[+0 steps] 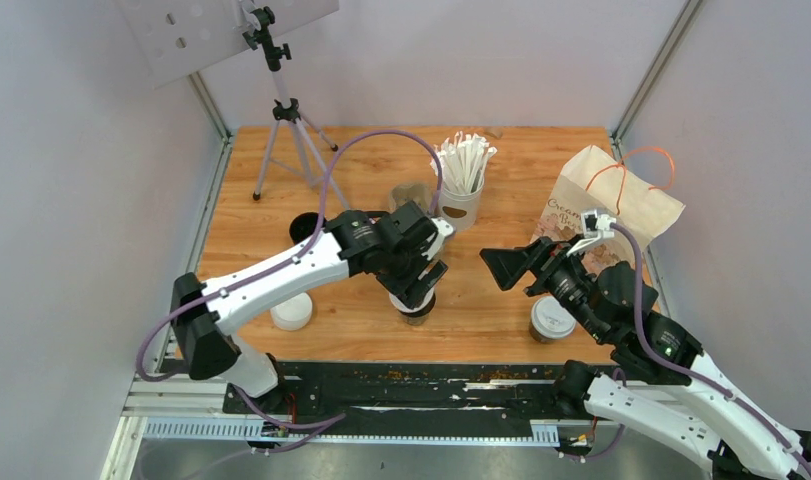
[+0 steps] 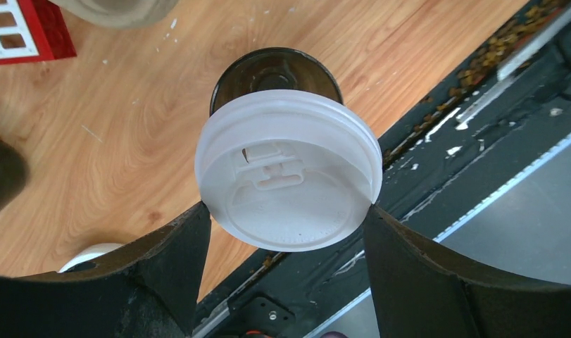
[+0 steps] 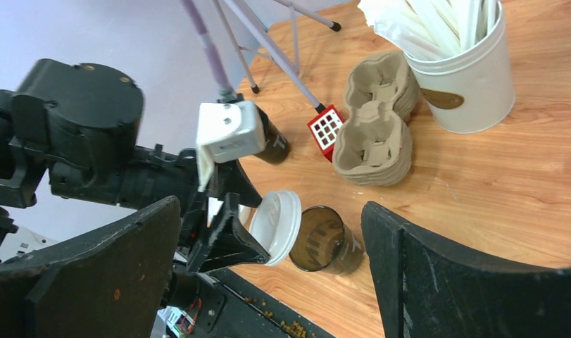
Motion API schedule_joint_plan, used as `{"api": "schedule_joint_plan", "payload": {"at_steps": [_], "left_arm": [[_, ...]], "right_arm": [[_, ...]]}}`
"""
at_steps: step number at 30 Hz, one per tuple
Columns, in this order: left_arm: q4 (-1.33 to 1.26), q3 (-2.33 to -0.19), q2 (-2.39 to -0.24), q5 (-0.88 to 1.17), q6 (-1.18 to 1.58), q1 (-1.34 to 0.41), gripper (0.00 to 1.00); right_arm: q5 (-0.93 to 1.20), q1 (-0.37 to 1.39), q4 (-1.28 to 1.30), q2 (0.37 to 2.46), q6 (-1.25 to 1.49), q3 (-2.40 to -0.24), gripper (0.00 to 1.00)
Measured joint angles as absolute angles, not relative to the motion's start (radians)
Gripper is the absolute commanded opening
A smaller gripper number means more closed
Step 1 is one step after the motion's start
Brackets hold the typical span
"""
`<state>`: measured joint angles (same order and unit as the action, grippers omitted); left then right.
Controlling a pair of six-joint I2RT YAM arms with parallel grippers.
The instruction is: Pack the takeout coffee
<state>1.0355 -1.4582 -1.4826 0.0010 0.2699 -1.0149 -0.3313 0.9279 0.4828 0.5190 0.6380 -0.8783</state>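
A white lid is pinched at its rim between the fingers of my left gripper, which is shut on it. The lid is tilted just above an open dark brown coffee cup that stands near the table's front edge. From the right wrist, lid and cup show side by side, not seated together. A second dark cup with its white lid on stands to the right. My right gripper hangs open and empty between the two cups, its jaws wide apart.
A beige pulp tray and a white cup of wrapped sticks stand behind. A paper bag lies at the back right. A loose white lid, another dark open cup and a tripod are on the left.
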Motion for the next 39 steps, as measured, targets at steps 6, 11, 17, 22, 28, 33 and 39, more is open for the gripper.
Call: {"api": "schedule_joint_plan", "payload": {"at_steps": [6, 11, 17, 22, 28, 33, 39], "left_arm": [[1.072, -1.484, -1.602, -0.025, 0.276, -1.019, 0.73], [1.084, -1.528, -1.669, -0.031, 0.275, -1.020, 0.74], [1.090, -1.546, -1.716, -0.031, 0.273, -1.020, 0.76], [1.101, -1.546, -1.740, -0.031, 0.270, -1.020, 0.77], [1.126, -1.563, -1.773, -0.033, 0.260, -1.020, 0.78], [1.128, -1.570, -1.792, -0.034, 0.246, -1.020, 0.80], [1.129, -1.575, -1.794, -0.034, 0.228, -1.020, 0.91]], "right_arm": [[-0.351, 0.928, 0.519, 0.519, 0.620, -0.878, 1.00], [-0.365, 0.928, 0.531, 0.515, 0.612, -0.879, 1.00], [-0.377, 0.928, 0.535, 0.506, 0.599, -0.892, 1.00], [-0.382, 0.928, 0.535, 0.505, 0.595, -0.893, 1.00], [-0.385, 0.928, 0.535, 0.504, 0.591, -0.893, 1.00], [-0.388, 0.928, 0.535, 0.504, 0.582, -0.893, 1.00], [-0.389, 0.928, 0.535, 0.504, 0.577, -0.893, 1.00]]}}
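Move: Just beneath the lid held in the left hand stands the open coffee cup, its middle some 13 cm below, about 1 cm ahead and 1 cm to the right. Beyond the cup, roughly 20 cm farther out and straight ahead, is the cup carrier; the white lid stack lies about 25 cm left of the cup and level with it, the lidded cup some 28 cm to its right. From the right hand the open cup is about 13 cm left, 1 cm ahead and 25 cm below. Lowering the lid onto the open cup, the left hand sinks about 7 cm, quickly at first and then slowly, easing a centimetre or so forward and right on the way. The wrist tips some 15 degrees so the fingers point nearly straight down and the lid levels; it meets the rim while the fingers stay around its edge, their squeeze slackening at the very end with hardly any opening. ##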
